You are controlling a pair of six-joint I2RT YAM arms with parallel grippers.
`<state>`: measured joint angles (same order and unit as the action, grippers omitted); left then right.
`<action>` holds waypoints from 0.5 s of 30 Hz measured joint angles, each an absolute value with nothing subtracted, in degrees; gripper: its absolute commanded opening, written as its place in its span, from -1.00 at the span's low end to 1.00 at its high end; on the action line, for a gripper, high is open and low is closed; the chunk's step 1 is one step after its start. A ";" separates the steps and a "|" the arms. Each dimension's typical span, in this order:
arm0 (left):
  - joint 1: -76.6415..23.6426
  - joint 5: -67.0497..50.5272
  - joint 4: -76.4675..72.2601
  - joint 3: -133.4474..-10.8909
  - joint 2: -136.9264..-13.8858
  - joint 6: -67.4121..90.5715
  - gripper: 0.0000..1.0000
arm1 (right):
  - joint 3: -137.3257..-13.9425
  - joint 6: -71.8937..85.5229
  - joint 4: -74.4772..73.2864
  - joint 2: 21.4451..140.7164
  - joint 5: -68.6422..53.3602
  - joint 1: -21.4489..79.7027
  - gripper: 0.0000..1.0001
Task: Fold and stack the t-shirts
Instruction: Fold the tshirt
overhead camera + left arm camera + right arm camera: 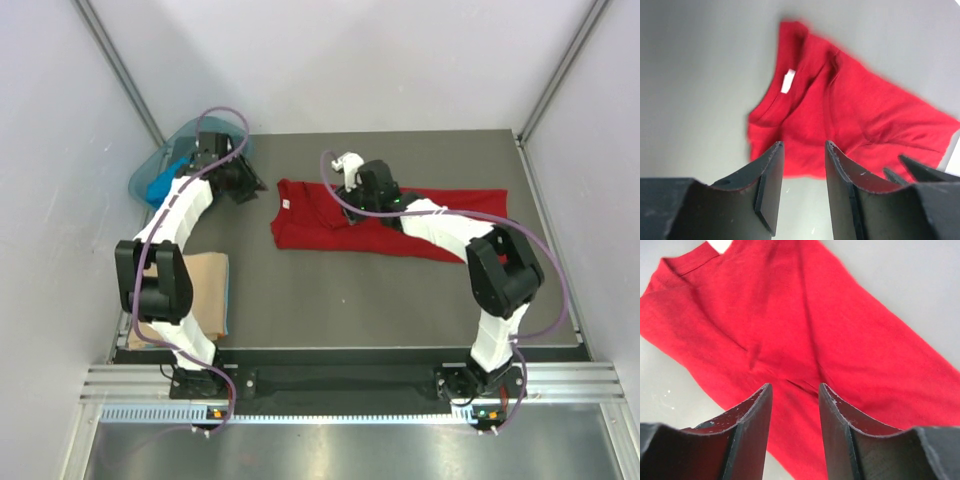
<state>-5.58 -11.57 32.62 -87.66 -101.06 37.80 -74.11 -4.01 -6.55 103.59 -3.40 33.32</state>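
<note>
The deep red t-shirt (400,230) lies spread across the middle of the table, with its white neck label (788,81) at its left end. It fills the right wrist view (805,325). My left gripper (248,188) hovers open and empty just left of the shirt's collar, and its jaws (802,150) frame the shirt's near edge. My right gripper (350,210) is open and empty above the shirt's left half, and its jaws (794,390) are over a crease. The tan t-shirt (200,285) lies folded at the front left. The blue t-shirt (160,188) is bunched in the basin.
The translucent teal basin (150,165) stands at the back left corner, under the left arm. White walls with metal rails close in the table on three sides. The table's front edge runs along the arm bases.
</note>
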 measured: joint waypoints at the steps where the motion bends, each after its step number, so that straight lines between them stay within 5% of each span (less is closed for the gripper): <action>1: -5.37 -11.99 32.03 -84.79 -99.70 38.00 -0.14 | -74.89 -4.71 -6.46 104.64 -2.96 34.15 -0.15; 15: -6.70 -23.55 25.28 -67.11 -99.92 41.04 -0.17 | -82.02 -12.03 -6.87 115.42 0.25 40.40 -0.16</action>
<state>-6.70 -23.55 25.28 -67.11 -99.92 41.04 -82.02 -12.03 -6.87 115.42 0.25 40.40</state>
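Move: The red t-shirt's near-left corner lies about 9 cm back, 4 cm right and 13 cm below the left hand. The white neck tag is some 3 cm ahead of that hand and 6 cm right, and the blue bin about 12 cm ahead and 21 cm left. The right hand hovers over the shirt: the left part of its near edge is roughly 4 cm back, 7 cm left and 8 cm below, with the tag 8 cm ahead, 18 cm left. Bring the left gripper down about 9 cm and back nearly as far, drifting right, onto the approach to the shirt's near-left corner, tipping its fingers some 15 degrees further down. Meanwhile slide the right gripper left over the shirt about 6 cm while sinking nearly 5, turning it slightly counter-clockwise. Ease both to a slow finish, with all fingers kept part-open. ##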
